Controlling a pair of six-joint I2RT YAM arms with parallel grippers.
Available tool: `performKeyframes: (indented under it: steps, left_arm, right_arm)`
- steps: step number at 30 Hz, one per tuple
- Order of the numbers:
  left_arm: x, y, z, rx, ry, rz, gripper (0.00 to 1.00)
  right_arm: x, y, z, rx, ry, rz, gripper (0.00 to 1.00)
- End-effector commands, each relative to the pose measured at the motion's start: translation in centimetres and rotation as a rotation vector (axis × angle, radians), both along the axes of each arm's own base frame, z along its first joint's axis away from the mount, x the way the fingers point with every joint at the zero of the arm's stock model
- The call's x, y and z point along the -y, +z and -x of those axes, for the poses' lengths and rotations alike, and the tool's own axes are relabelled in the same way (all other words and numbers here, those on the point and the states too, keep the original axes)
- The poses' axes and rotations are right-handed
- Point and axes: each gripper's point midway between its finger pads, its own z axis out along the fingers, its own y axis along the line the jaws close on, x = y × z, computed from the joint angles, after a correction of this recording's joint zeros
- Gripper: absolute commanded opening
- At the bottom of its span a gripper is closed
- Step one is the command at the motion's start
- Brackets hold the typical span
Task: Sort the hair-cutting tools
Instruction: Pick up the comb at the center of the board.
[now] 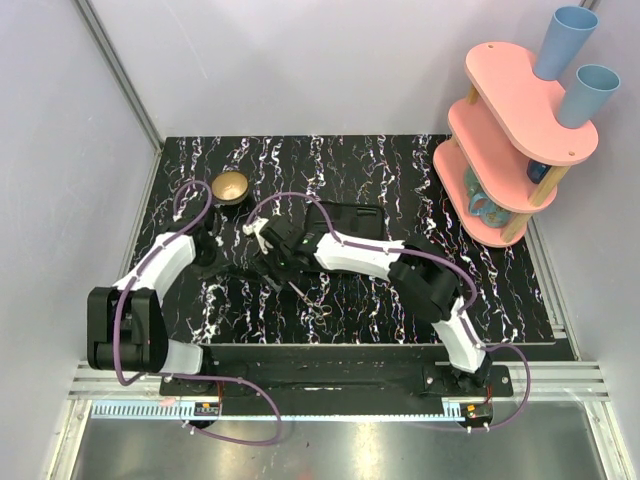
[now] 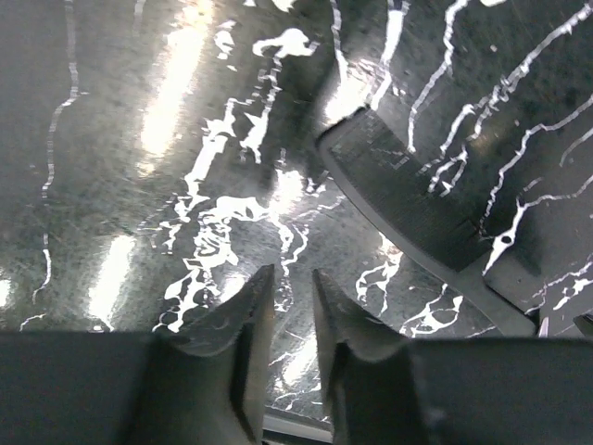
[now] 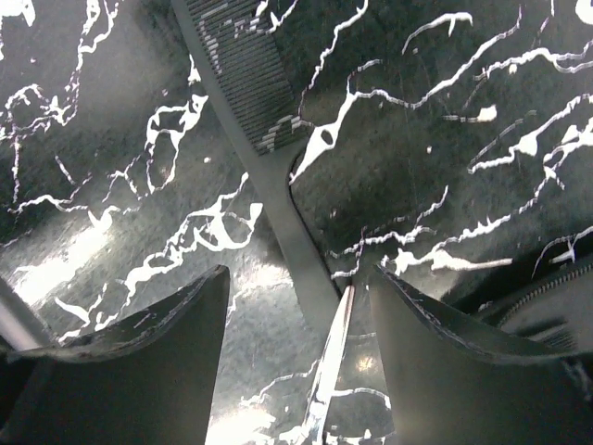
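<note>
One pair of hair-cutting scissors (image 1: 308,299) lies on the black marbled table (image 1: 400,170), just in front of my two grippers. In the right wrist view its shiny blade (image 3: 332,366) runs up between my right fingers, close to the right-hand fingertip (image 3: 408,315) and untouched. My right gripper (image 3: 298,271) (image 1: 278,268) is open over it. A grey comb (image 3: 243,65) (image 2: 417,199) lies flat; its handle reaches in beside the blade. My left gripper (image 2: 292,271) (image 1: 220,265) hovers low over bare table, jaws slightly apart, with nothing between them.
A black folding case (image 1: 347,220) lies behind the right arm's forearm. A small brass bowl (image 1: 230,187) stands at the back left. A pink tiered shelf (image 1: 520,130) with blue cups stands at the back right corner.
</note>
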Motion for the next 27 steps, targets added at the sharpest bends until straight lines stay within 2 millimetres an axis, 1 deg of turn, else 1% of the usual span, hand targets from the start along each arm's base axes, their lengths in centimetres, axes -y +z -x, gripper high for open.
performKeyframes:
  steps: [1,2,4,7,8,9,10,11,14,15,17,18,20,21,24,26,27]
  left_arm:
    - [-1.5,2.2,-1.6,0.09,0.022,0.006,0.3]
    - [-2.1,2.1,-1.6,0.09,0.038,0.008,0.33]
    - [-2.6,2.3,-1.8,0.105,0.054,0.017,0.35]
    - [-3.0,2.5,-2.0,0.125,0.067,0.025,0.4]
    - [-3.2,2.4,-2.0,0.127,0.075,0.026,0.43]
    - [-3.3,2.5,-2.0,0.132,0.078,0.028,0.46]
    - [-3.4,2.5,-2.1,0.14,0.084,0.034,0.48]
    - [-3.5,2.5,-2.0,0.142,0.089,0.036,0.52]
    - [-3.6,2.4,-2.2,0.151,0.09,0.047,0.58]
    - [-3.6,2.5,-2.3,0.158,0.09,0.051,0.61]
    - [-3.5,2.3,-2.3,0.16,0.088,0.059,0.65]
    - [-3.5,2.4,-2.4,0.164,0.087,0.06,0.68]
    - [-3.5,2.3,-2.4,0.165,0.089,0.066,0.7]
    - [-3.5,2.4,-2.4,0.168,0.089,0.067,0.71]
    - [-3.6,2.5,-2.4,0.174,0.092,0.068,0.74]
    - [-3.8,2.6,-2.4,0.18,0.104,0.065,0.77]
    - [-3.8,2.7,-2.5,0.184,0.107,0.061,0.78]
  right_arm:
    - [-0.5,-0.3,-1.3,0.086,0.058,0.066,0.7]
    - [-0.6,-0.3,-1.3,0.086,0.064,0.072,0.7]
    - [-0.8,-0.8,-1.5,0.09,0.089,0.099,0.7]
    - [-0.9,-1.7,-1.0,0.056,0.118,0.13,0.68]
    - [-1.2,-1.4,-0.9,0.053,0.13,0.129,0.67]
    - [-0.7,-2.2,-0.2,0.025,0.143,0.162,0.66]
    - [-0.7,-2.4,0.2,0.009,0.155,0.168,0.63]
    - [-0.6,-2.6,0.5,0.0,0.161,0.181,0.61]
    - [0.3,-3.4,1.8,-0.041,0.174,0.239,0.54]
    - [0.8,-3.8,2.3,-0.059,0.177,0.27,0.52]
    - [1.2,-4.2,3.3,-0.077,0.185,0.298,0.49]
    - [1.8,-4.4,3.7,-0.088,0.187,0.322,0.49]
    - [2.2,-4.7,4.5,-0.096,0.183,0.344,0.46]
    - [2.7,-5.1,4.8,-0.111,0.181,0.364,0.45]
    - [3.7,-5.9,5.3,-0.12,0.171,0.412,0.39]
    - [4.0,-6.2,5.2,-0.119,0.136,0.434,0.37]
    - [4.3,-6.7,5.3,-0.125,0.132,0.457,0.37]
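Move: The comb lies on the board between the hands. Its middle is about 7 cm left of the right hand, 3 cm ahead and 4 cm below, and its handle end lies almost under that hand. The scissors lie about 5 cm back and 6 cm right of the same hand, their tip at the comb's handle; the black case is some 9 cm ahead and 17 cm right. From the left hand the comb is about 4 cm ahead, 8 cm right and 5 cm down. Down about 3 cm and slightly forward onto the comb's handle, then back some 4 cm from there, the right hand brings its half-closing fingers to either side of the handle end, tipping about 15 degrees steeper and turning a little counter-clockwise. The left hand, holding nothing, draws away left some 4 cm, slightly forward and up, opening wide. ##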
